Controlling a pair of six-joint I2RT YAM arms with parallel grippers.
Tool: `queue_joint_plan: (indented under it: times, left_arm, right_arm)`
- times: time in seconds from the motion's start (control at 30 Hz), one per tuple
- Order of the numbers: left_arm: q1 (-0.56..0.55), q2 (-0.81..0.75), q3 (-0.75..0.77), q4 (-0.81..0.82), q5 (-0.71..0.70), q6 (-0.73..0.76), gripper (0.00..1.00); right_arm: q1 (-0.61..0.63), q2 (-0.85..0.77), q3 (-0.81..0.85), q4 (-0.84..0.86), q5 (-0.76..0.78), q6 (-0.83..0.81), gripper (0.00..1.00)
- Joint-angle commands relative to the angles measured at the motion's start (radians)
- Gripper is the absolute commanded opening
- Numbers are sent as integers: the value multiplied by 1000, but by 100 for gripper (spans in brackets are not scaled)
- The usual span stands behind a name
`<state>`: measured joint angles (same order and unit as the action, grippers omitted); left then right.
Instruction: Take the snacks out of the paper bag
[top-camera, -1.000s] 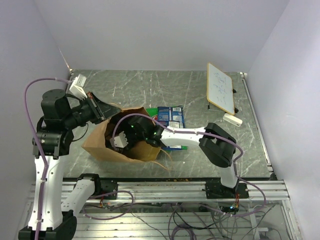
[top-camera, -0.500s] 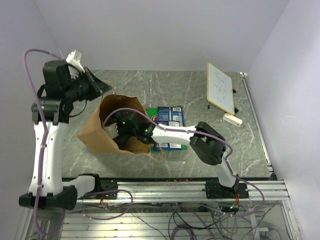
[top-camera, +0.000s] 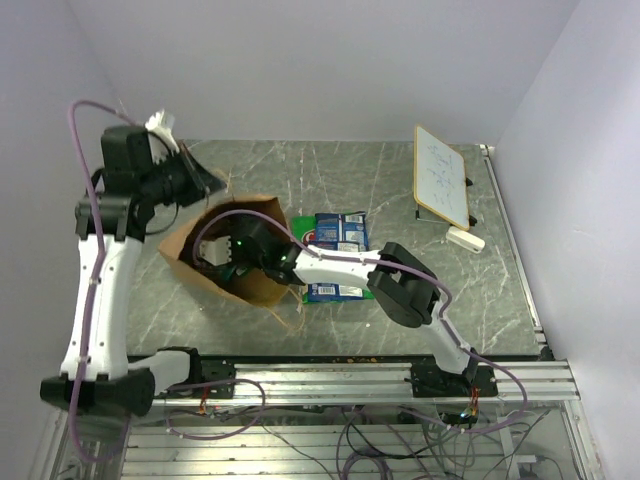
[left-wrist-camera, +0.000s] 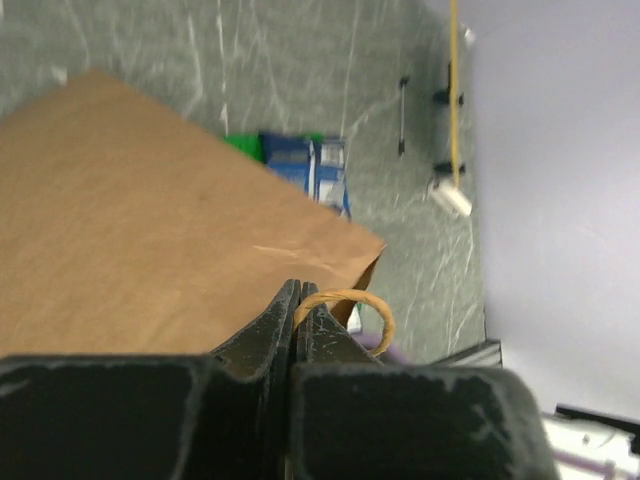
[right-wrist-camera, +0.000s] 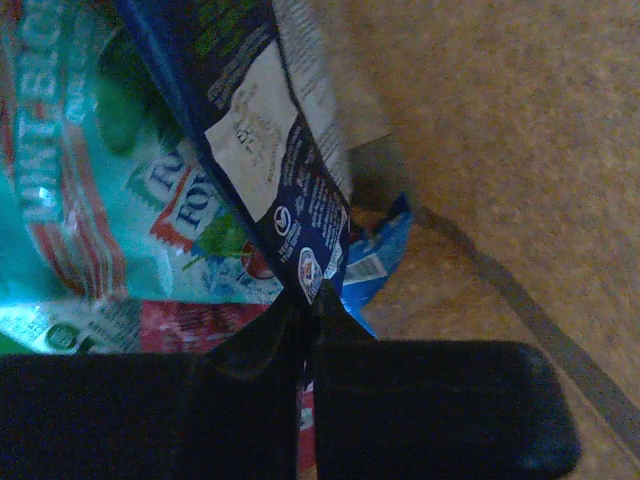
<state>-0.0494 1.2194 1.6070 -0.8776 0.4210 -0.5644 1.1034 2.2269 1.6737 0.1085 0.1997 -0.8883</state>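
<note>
The brown paper bag (top-camera: 255, 290) lies tilted on the table with its mouth lifted toward the left. My left gripper (left-wrist-camera: 297, 300) is shut on the bag's thin looped handle (left-wrist-camera: 375, 308) and holds it up above the bag's side (left-wrist-camera: 140, 230). My right arm reaches into the bag's mouth (top-camera: 215, 255). Inside, my right gripper (right-wrist-camera: 310, 295) is shut on the lower edge of a dark blue snack packet (right-wrist-camera: 265, 150). A teal packet (right-wrist-camera: 80, 180) and a red one (right-wrist-camera: 190, 325) lie beside it. More blue snacks (top-camera: 340, 232) and a green one (top-camera: 303, 222) lie on the table right of the bag.
A white framed board (top-camera: 441, 175) stands at the back right, with a small white block (top-camera: 464, 239) in front of it. The right arm's elbow (top-camera: 400, 285) hangs over the table's middle. Walls close in on the left, back and right.
The left arm has moved back and pulled the bag's handle back. The right arm has moved toward the back inside the bag, and its gripper has shut on the blue packet.
</note>
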Motion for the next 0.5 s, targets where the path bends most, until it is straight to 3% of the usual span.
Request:
queue_joint_plan:
  times: [0.0, 0.17, 0.47]
  left_arm:
    - [-4, -180, -200, -28, 18, 9, 7]
    - [-4, -331, -368, 10, 60, -105, 7]
    - [-4, -371, -360, 28, 50, -169, 7]
  right_arm:
    - [-2, -69, -85, 7, 25, 20, 0]
    - [0, -135, -128, -38, -15, 66, 0]
    - [-1, -301, -278, -24, -97, 101, 0]
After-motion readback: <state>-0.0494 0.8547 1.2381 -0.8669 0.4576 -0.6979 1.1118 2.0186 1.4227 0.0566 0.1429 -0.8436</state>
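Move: The dark-blue packet is already pinched in the right fingers inside the paper bag. From this hand the bag's mouth is about 8 cm back, 5 right and 10 up; the pile of snacks already out on the table is roughly 28 cm right, 4 back and 10 lower. The teal mint bag sits some 4 cm back, 2 left and 4 below. The left hand holds the handle, with the mouth 10 cm back, 1 right and 15 below. The dark-blue packet, still pinched in the closed right fingers, is drawn about 5 cm right and 4 cm back within the bag, towards the pile on the table, dipping some 2 cm and coming up again. The bag's handle stays gripped as the left hand swings it back towards the robot, about 8 cm, sinking 5 cm on the way and then easing to a stop. ##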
